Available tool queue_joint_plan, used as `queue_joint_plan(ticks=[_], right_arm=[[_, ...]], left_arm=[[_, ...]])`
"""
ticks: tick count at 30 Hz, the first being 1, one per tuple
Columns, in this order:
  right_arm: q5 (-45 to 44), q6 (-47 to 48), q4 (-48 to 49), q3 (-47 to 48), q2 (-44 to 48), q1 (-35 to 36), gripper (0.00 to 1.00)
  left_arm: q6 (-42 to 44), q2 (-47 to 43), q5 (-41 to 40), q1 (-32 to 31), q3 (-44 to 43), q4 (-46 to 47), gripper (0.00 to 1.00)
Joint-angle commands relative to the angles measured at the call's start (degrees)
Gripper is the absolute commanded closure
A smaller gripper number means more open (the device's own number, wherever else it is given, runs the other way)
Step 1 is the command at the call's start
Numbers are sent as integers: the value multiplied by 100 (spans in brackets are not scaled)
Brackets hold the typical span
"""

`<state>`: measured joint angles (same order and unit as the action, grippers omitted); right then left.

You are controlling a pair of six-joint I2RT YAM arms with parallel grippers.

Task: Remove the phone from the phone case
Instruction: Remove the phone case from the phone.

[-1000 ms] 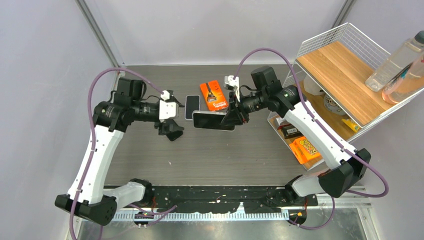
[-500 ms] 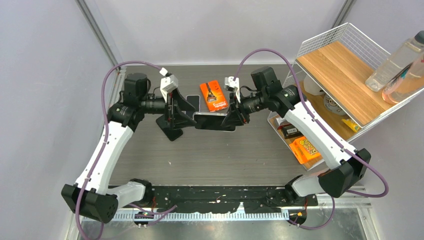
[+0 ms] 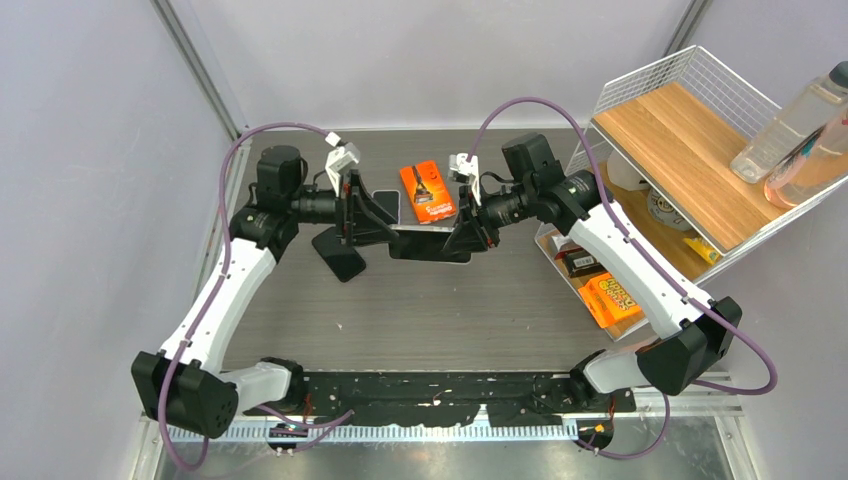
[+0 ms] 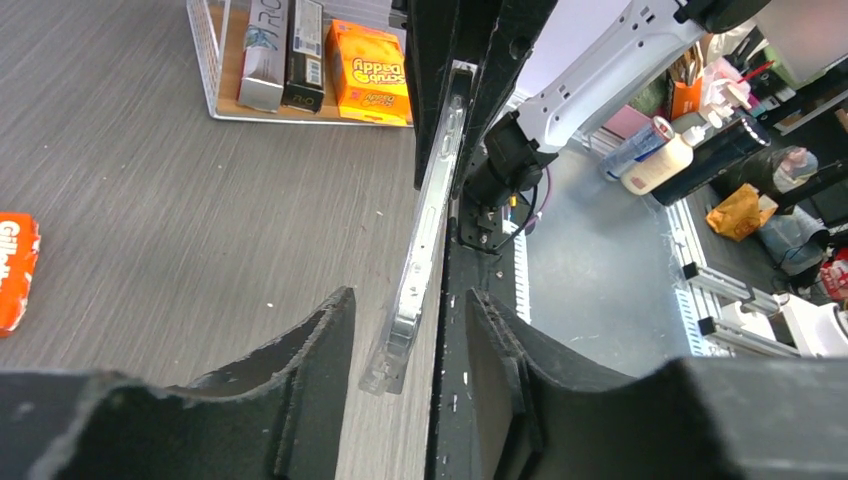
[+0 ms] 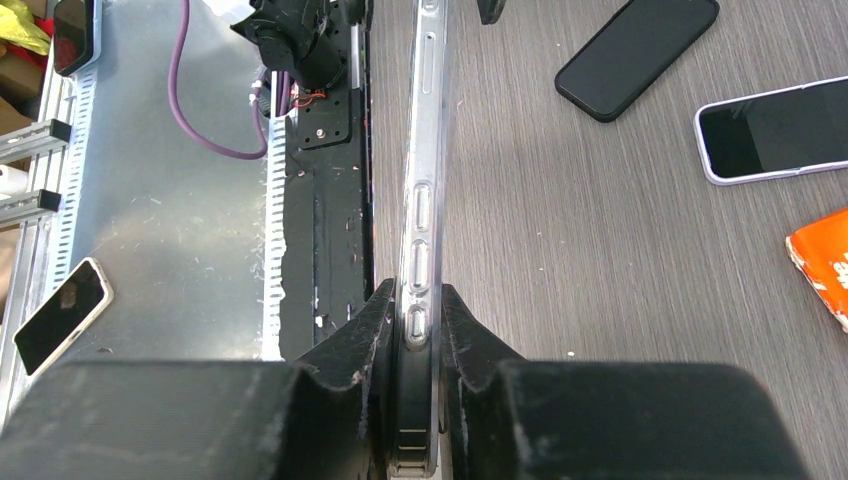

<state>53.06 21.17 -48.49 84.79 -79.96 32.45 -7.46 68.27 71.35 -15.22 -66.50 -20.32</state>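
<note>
The phone in its clear phone case [image 3: 425,243] hangs edge-up above the table between both arms. My right gripper [image 3: 468,235] is shut on its right end; in the right wrist view both fingers of the right gripper [image 5: 415,295] press the cased phone's [image 5: 424,150] faces beside the side buttons. My left gripper [image 3: 375,225] straddles the left end. In the left wrist view the case's clear corner [image 4: 400,350] sits between the left gripper's [image 4: 408,300] fingers, a gap showing on each side, jaws open.
A black phone [image 3: 340,255] and a pale-edged phone [image 3: 385,208] lie on the table under my left gripper. An orange pack [image 3: 427,190] lies behind. A wire shelf rack [image 3: 690,130] with boxes, including an orange box [image 3: 612,298], stands at the right.
My left arm swung right and turned, bringing its fingers around the phone's left end, and its jaws have narrowed. The right gripper and the phone have stayed put.
</note>
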Motion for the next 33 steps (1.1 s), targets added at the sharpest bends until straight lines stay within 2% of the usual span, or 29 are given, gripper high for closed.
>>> queue_joint_plan(ticks=[1,6,10,17,23,27,33], right_arm=[[319,67,281,134,222,2,95],[317,62,283,111,222,1,95],[328,59,288,108,217,7,95],[286,166,255,82,236,73,95],[-127,480,105,66,337,316,95],[-386,685,-20,144,374,493,95],[-726,905,-155,263,409,758,95]], left_arm=[[-195,35,248,34,-12,452,56],[-261,120,343,28,-54,532,67],[-439,229,480,33,-76,673,79],[-1114,363,721,37,51,1420,99],[-1881,509,883,36,95,1983,100],[-2835,704,1042,37,245,3046,100],[-5076,1079,1124,37,645,5599,100]])
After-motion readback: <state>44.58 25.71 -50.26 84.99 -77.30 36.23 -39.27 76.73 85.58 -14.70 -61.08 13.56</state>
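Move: The cased phone is held up between the hands: its middle is about 7 cm to the left hand's right, 1 cm back and 3 cm lower, with its near corner already between the open left fingers. On the table, some 30 cm below the left hand, the black phone lies about 10 cm ahead and 14 cm left, the white-edged phone 20 cm ahead and 4 cm left, and the orange pack 25 cm ahead and 7 cm right. From the right hand, which grips the far end, the cased phone's middle is about 5 cm left, 1 cm back and 2 cm lower. Staying almost in place with only a nudge of under 1 cm to the right, the left hand shuts its fingers from half open and pinches the upper left corner of the cased phone. Keeping that pinch, it then turns nearly 20 degrees, rolling its top forward and swinging clockwise so the fingertips go back towards the base, while the right hand keeps its grip on the other end and late on rolls some 10 degrees the opposite way, its top going back, to twist the case between them. ##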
